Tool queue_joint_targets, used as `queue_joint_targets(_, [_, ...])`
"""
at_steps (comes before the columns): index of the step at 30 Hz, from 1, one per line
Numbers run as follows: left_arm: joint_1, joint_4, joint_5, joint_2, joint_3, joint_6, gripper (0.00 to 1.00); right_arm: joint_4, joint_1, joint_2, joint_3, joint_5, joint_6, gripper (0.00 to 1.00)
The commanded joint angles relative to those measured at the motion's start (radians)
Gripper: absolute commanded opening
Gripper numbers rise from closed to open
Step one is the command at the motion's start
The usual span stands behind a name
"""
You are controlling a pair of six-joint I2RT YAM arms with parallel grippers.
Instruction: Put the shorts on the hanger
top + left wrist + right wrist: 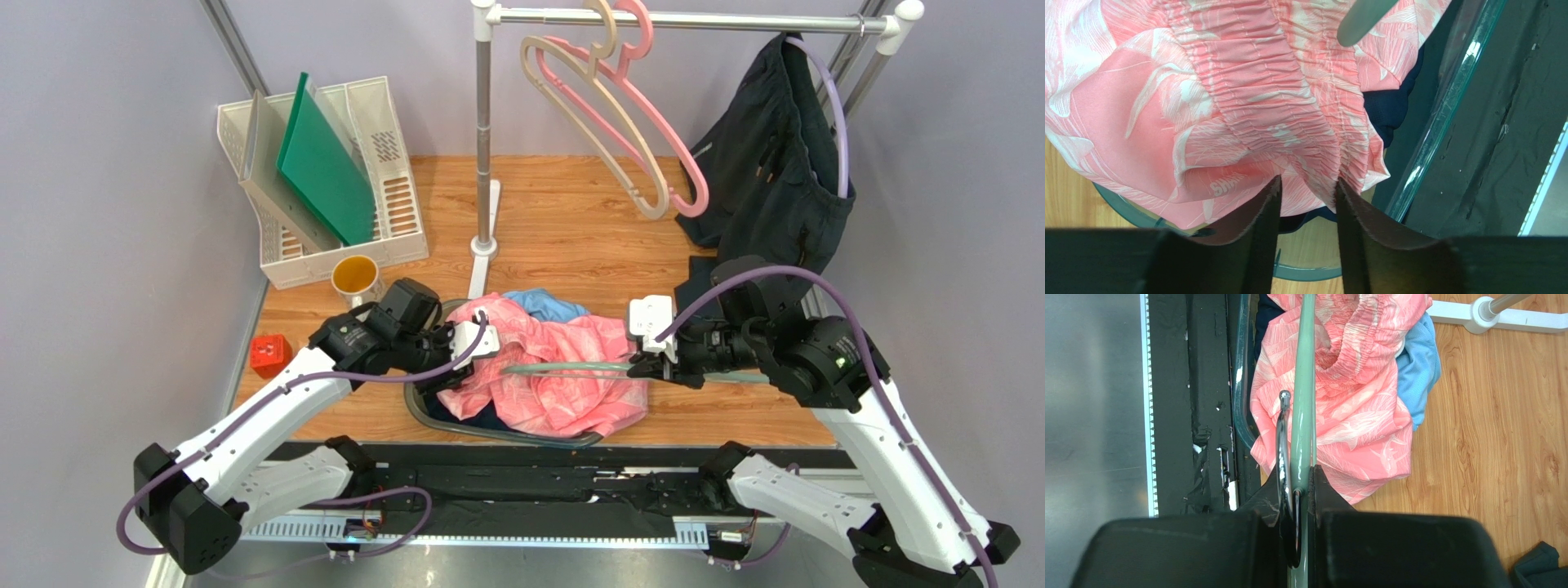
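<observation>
The salmon-pink shorts (552,380) lie heaped over a dark-rimmed basket (429,410) at the table's near middle. My left gripper (472,343) is at their left side. In the left wrist view its jaws (1308,187) are closing on the gathered waistband of the shorts (1247,104). My right gripper (650,361) is shut on the sage-green hanger (570,366), whose arm lies across the top of the shorts. In the right wrist view the hanger (1303,386) and its wire hook (1281,447) sit between the fingers, and the arm passes above the shorts. The hanger's tip (1364,18) shows in the left wrist view.
A light blue garment (546,303) and dark navy cloth (1389,110) lie under the shorts. A clothes rack pole (483,147) stands behind, with pink and beige hangers (638,123) and a dark garment (773,159). At back left are a white tray (399,196), a yellow cup (356,276) and a red cube (270,355).
</observation>
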Motion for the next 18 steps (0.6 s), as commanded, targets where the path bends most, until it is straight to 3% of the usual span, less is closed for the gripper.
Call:
queue_joint_targets(1, [-0.003,0.044,0.0,0.021,-0.006,-0.031,0.45,0.082,0.007,0.004,0.034,-0.028,-0.024,0.0])
queue_joint_targets(2, [-0.002,0.04,0.01,0.022,-0.001,-0.029,0.35,0.089,0.007,0.004,0.034,-0.03,-0.018,0.0])
queue_joint_targets(4, [-0.003,-0.026,0.054,0.015,0.046,-0.005,0.06,0.107,0.009,0.0,0.034,-0.03,-0.009,0.0])
queue_joint_targets(5, [-0.002,-0.043,0.055,0.006,0.061,-0.012,0.0,0.115,0.009,-0.003,0.034,-0.03,-0.006,0.0])
queue_joint_targets(18, [-0.002,-0.218,-0.019,-0.043,0.282,-0.02,0.0,0.242,0.03,0.011,-0.001,-0.048,-0.082,0.0])
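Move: The left hand's half-open fingers straddle the gathered left corner of the shorts' waistband, within about 1 cm. The body of the shorts lies some 13 cm to its right, 3 ahead and 4 lower; the green hanger's free end hangs about 8 cm right, 2 back and 10 above. From the right hand, gripping the hanger by its hook, that waistband corner is about 27 cm left, 1 ahead and 15 down; light-blue cloth lies 14 left, 14 ahead and 19 down. The left fingers pinch shut on the waistband corner after barely moving, then draw it almost straight up about 7 cm, with hardly any tilt. Meanwhile the right hand keeps its grip on the hanger and eases some 3.5 cm up, left and forward, tilting about 10 degrees, bringing the hanger's free end on over the waistband. ##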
